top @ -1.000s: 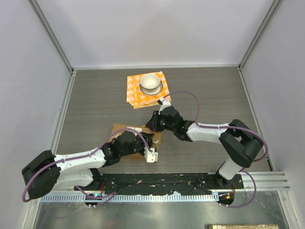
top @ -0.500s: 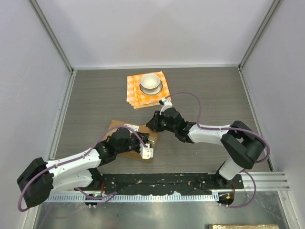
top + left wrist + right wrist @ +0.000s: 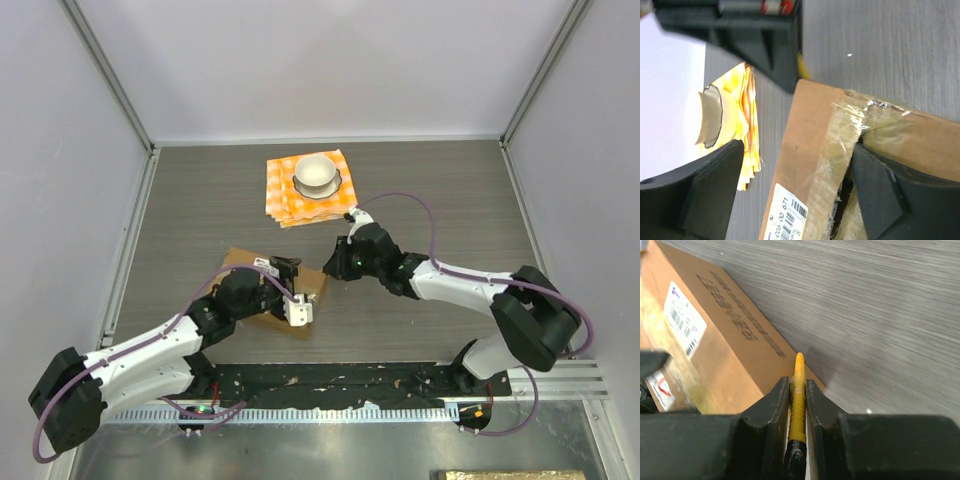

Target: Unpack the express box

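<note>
The express box [image 3: 243, 262], brown cardboard with glossy tape and a white barcode label [image 3: 785, 215], lies on the table at front centre. My left gripper [image 3: 290, 286] stands open over its top. In the left wrist view one of its fingers [image 3: 885, 200] is at the torn tape seam [image 3: 840, 150], while the other stands off the box's edge, apart from it. My right gripper [image 3: 338, 266] is just right of the box, shut on a yellow ribbed tool [image 3: 798, 385]. The tool's tip points at the box's corner [image 3: 790, 375].
An orange checked cloth [image 3: 285, 200] with a white bowl [image 3: 317, 172] on it lies behind the box. Both show in the left wrist view too, cloth [image 3: 747, 120] and bowl [image 3: 710, 115]. Grey walls enclose the table on three sides.
My left gripper has opened and the box under it has shifted and turned to the left. The right gripper with the yellow tool has drawn back to the right, off the box.
</note>
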Robot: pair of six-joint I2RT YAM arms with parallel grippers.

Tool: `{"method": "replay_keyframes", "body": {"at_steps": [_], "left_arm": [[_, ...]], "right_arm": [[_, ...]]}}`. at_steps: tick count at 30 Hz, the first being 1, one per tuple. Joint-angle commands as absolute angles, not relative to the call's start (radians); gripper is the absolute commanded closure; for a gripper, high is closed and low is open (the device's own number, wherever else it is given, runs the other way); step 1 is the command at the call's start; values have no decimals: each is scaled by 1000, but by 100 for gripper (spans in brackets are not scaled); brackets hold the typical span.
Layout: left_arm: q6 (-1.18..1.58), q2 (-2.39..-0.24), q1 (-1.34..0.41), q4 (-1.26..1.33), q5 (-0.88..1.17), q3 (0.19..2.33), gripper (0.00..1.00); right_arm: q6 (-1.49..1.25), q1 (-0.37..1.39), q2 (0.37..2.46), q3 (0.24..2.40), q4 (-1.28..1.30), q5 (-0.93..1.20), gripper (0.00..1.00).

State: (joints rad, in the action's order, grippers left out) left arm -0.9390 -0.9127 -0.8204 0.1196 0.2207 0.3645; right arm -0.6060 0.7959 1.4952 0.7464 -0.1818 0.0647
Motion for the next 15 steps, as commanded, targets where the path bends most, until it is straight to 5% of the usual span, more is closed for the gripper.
{"method": "replay_keyframes", "body": {"at_steps": [1,15], "left_arm": [[-945,-894,-773,23,224,389,4],[-545,-876,-767,-239,359,699,0]], "right_arm": [[-499,733,1342,758,61,112,99],[-285,652,1105,957,379,146,99]]}}
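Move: The taped box has its middle about 6 cm to the left hand's left, 2 cm back and some 7 cm below. From the right hand, which already holds the yellow cutter, that middle is roughly 13 cm left, 6 cm back and 5 cm down, with the box's far right corner only 2 cm left, 1 cm back and 3 cm below. The bowl on the checked cloth stands some 26 cm ahead of the right hand and 3 cm to its left, about 4 cm down. The right hand keeps its grip on the cutter and draws it clear of the box's right end, first quickly to the right and then more and more upward, about 8 cm right and 6 cm up in all, with a slight tilt. Meanwhile the left hand, at the cut seam, spreads its already mostly open fingers fully, edges forward-left and then back, rolls a little over 10 degrees and rises some 3 cm, most of that at the end. ##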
